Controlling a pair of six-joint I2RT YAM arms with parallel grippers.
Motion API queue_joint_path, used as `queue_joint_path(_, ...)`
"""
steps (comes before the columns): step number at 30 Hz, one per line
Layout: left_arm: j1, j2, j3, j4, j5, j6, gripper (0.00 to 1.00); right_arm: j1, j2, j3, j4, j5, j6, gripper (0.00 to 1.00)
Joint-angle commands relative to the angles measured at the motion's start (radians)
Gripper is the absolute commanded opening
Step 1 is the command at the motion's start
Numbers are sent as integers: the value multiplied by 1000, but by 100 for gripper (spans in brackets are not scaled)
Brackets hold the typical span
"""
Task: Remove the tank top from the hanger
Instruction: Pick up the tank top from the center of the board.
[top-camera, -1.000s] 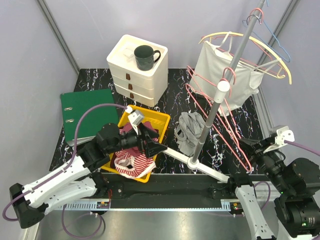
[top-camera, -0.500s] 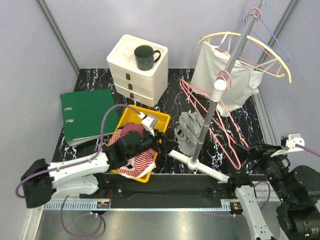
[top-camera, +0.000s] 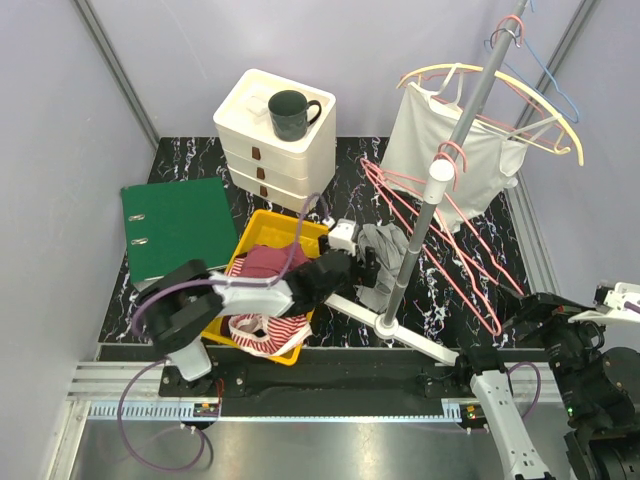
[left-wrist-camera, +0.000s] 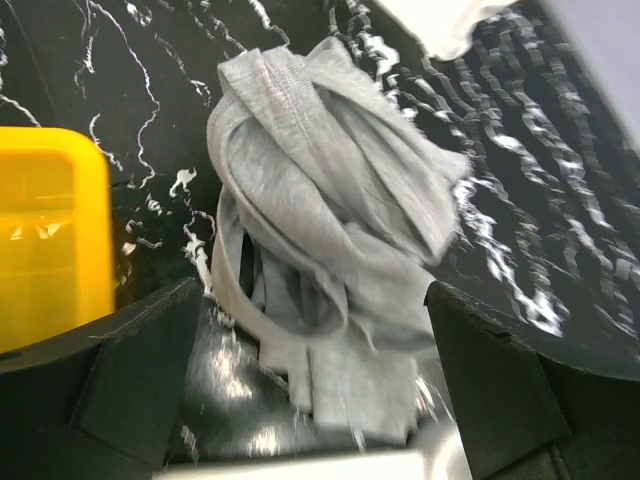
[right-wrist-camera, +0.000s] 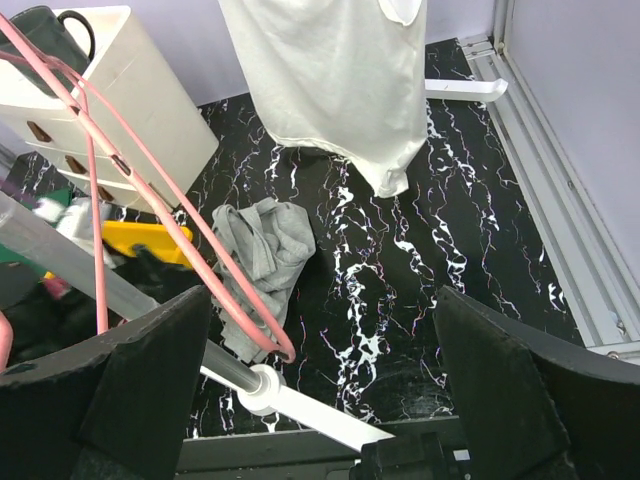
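A grey tank top (top-camera: 380, 250) lies crumpled on the black marble table, off any hanger; it fills the left wrist view (left-wrist-camera: 330, 220) and also shows in the right wrist view (right-wrist-camera: 265, 240). My left gripper (top-camera: 362, 262) hovers open above it, the cloth below and ahead of the fingers (left-wrist-camera: 100, 380), untouched as far as I can see. A white tank top (top-camera: 440, 150) hangs on a yellow hanger (top-camera: 520, 95) on the rack. Empty pink hangers (top-camera: 450, 230) dangle from the pole. My right gripper (top-camera: 535, 312) is open and holds nothing, raised at the right.
The rack pole (top-camera: 420, 235) stands on a white crossbar base (top-camera: 420, 343). A yellow bin (top-camera: 300, 228) holds red-striped clothes. A white drawer unit (top-camera: 275, 150) carries a dark mug (top-camera: 290, 112). A green binder (top-camera: 175, 225) lies left. A metal rail (right-wrist-camera: 560, 200) runs along the right.
My left arm swung right from above the yellow bin to the grey tank top. My right gripper opened, let go of the pink hanger and drew back to the right.
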Motion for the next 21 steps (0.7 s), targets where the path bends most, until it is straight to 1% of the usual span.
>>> queue_joint_path(1,-4,143,133,98,-89,-22,99,29,-2,24,4,46,-6,100)
queue_joint_path(2,-4,192,151,92,-97,-31,99,32,-3,25,4,62,-9,100)
queue_joint_path(6,-4,289,217,59,-109,-54,99,60,-11,31,2,112,-27,100)
queue_joint_path(9,-4,324,218,70,-91,-46,90,72,-13,41,-5,160,-32,100)
queue_joint_path(10,-4,330,219,76,-77,-40,84,72,-13,44,-5,174,-32,100)
queue_joint_path(11,-4,338,219,75,-72,-37,68,74,-10,47,-7,175,-31,100)
queue_joint_path(13,-4,344,233,44,-60,-40,49,74,-6,59,-5,166,-27,100)
queue_joint_path(14,-4,340,234,36,-54,-37,33,74,-2,61,-7,164,-24,100)
queue_joint_path(15,-2,332,228,29,-43,-31,26,74,3,71,-12,164,-21,100)
queue_joint_path(18,-2,262,199,6,-6,-5,0,74,12,91,-25,174,-23,100)
queue_joint_path(21,-4,144,158,-51,34,32,0,74,24,113,-39,210,-26,100)
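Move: The grey tank top lies crumpled on the board, its middle some 5 cm ahead of the left hand, 5 cm to its right and 8 cm below. At board level too, the yellow tray is about 20 cm to that hand's left and 1 cm ahead, and the rack post's foot roughly 7 cm back and 6 cm right. From the right hand, the tank top is some 20 cm ahead, 16 cm left and 34 cm down. The left hand sinks about 7.5 cm with its fingers wide open, reaching some 3 cm forward and 3.5 cm right onto the near part of the tank top, then shuts them on the grey cloth while low and starts up by barely a centimetre. Meanwhile the open, empty right hand eases off about 3 cm to the right, up and back, away from the pink hangers. ##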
